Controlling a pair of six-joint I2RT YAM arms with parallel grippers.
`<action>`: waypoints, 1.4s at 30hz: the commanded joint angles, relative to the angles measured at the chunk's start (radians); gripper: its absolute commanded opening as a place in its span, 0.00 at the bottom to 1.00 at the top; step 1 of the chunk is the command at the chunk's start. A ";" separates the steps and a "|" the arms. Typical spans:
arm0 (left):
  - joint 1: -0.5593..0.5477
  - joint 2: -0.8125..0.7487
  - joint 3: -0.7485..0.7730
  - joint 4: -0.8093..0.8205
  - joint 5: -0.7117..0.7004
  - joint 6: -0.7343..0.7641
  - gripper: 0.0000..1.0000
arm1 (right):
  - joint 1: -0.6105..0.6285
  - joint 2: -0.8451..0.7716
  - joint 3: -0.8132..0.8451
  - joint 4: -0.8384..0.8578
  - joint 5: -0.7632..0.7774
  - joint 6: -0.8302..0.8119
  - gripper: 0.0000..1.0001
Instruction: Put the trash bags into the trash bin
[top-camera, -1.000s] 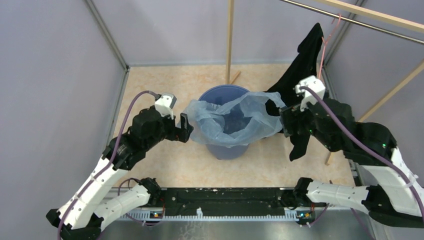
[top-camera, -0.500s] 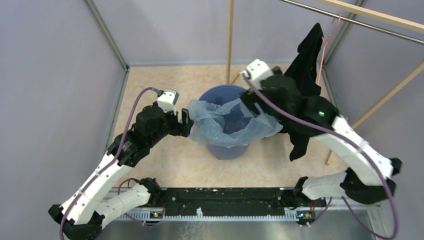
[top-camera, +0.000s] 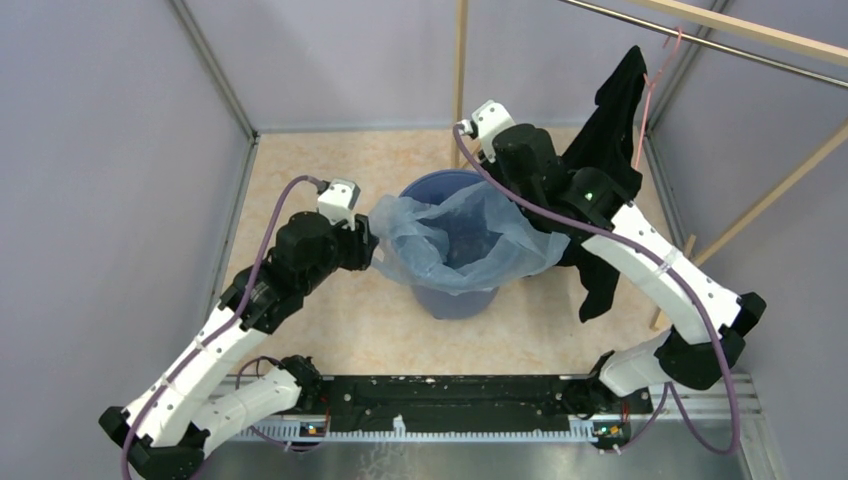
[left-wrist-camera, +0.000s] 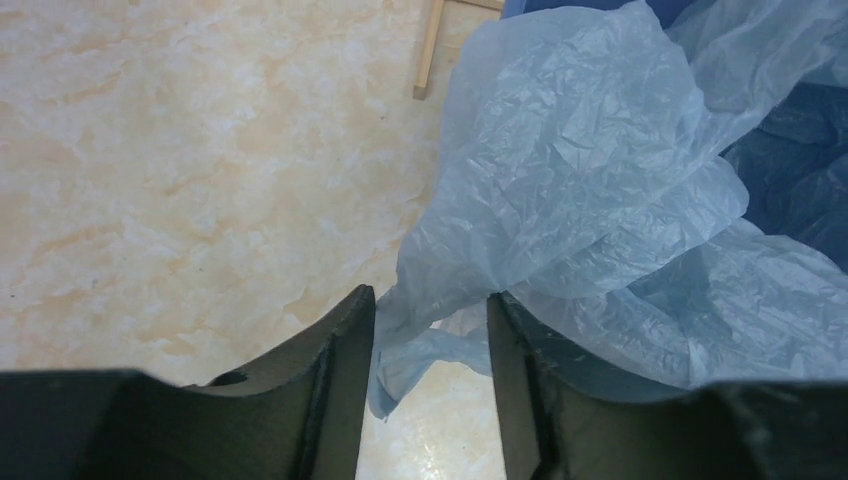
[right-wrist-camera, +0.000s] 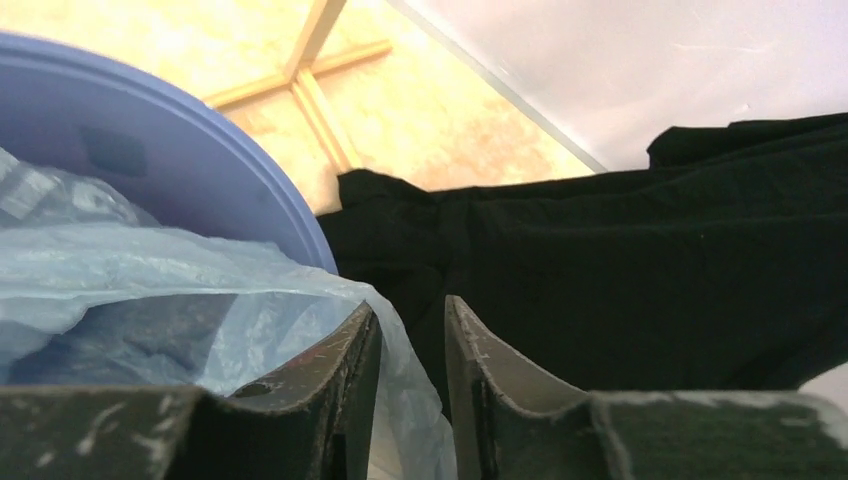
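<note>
The light-blue trash bag (top-camera: 450, 235) lies spread over the mouth of the blue trash bin (top-camera: 456, 300), its edges hanging outside the rim. My left gripper (left-wrist-camera: 430, 300) is at the bag's left edge. Its jaws stand apart, with a crinkled fold of the bag (left-wrist-camera: 590, 170) hanging between them. My right gripper (right-wrist-camera: 410, 310) reaches down at the bin's far right rim (right-wrist-camera: 200, 150). Its jaws are narrowly apart, with a thin film of the bag (right-wrist-camera: 400, 350) draped in the gap. In the top view the right fingertips are hidden under the arm.
A black garment (top-camera: 610, 130) on a pink hanger (top-camera: 655, 75) hangs from a rail right of the bin, close behind my right gripper (top-camera: 525, 205). A wooden post (top-camera: 460, 70) stands behind the bin. Grey walls enclose the tan floor (top-camera: 330, 170).
My right arm has swung from the bin's right side up and over to its far right rim. Both grippers' jaws have narrowed. My left gripper has edged in onto the bag's left edge.
</note>
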 joint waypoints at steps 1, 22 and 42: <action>0.008 0.011 0.008 0.071 -0.016 0.022 0.47 | -0.037 -0.037 0.009 0.094 -0.082 0.019 0.23; 0.032 0.094 0.184 -0.039 -0.079 0.039 0.15 | -0.272 0.118 -0.020 0.273 -0.415 0.194 0.00; 0.338 0.357 0.171 0.091 0.304 -0.047 0.06 | -0.387 0.102 -0.157 0.373 -0.628 0.320 0.00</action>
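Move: The bag's left corner hangs right between my left fingertips; the bin mouth is some 21 cm to their right, 7 cm ahead and slightly lower. My right fingertips straddle the bag's right edge, with the bin mouth about 8 cm to their left, 6 cm back and 11 cm lower. The black cloth hangs roughly 22 cm to the right of my right hand and about 5 cm ahead, centred lower. I shut both grippers on the bag's edge and draw its far side out past the bin's back rim. My right hand goes forward and down, some 8 cm each, rolling its left side up by about 25 degrees; my left rises a little, then sweeps forward about 10 cm and back down, easing left and turning slightly counter-clockwise. ##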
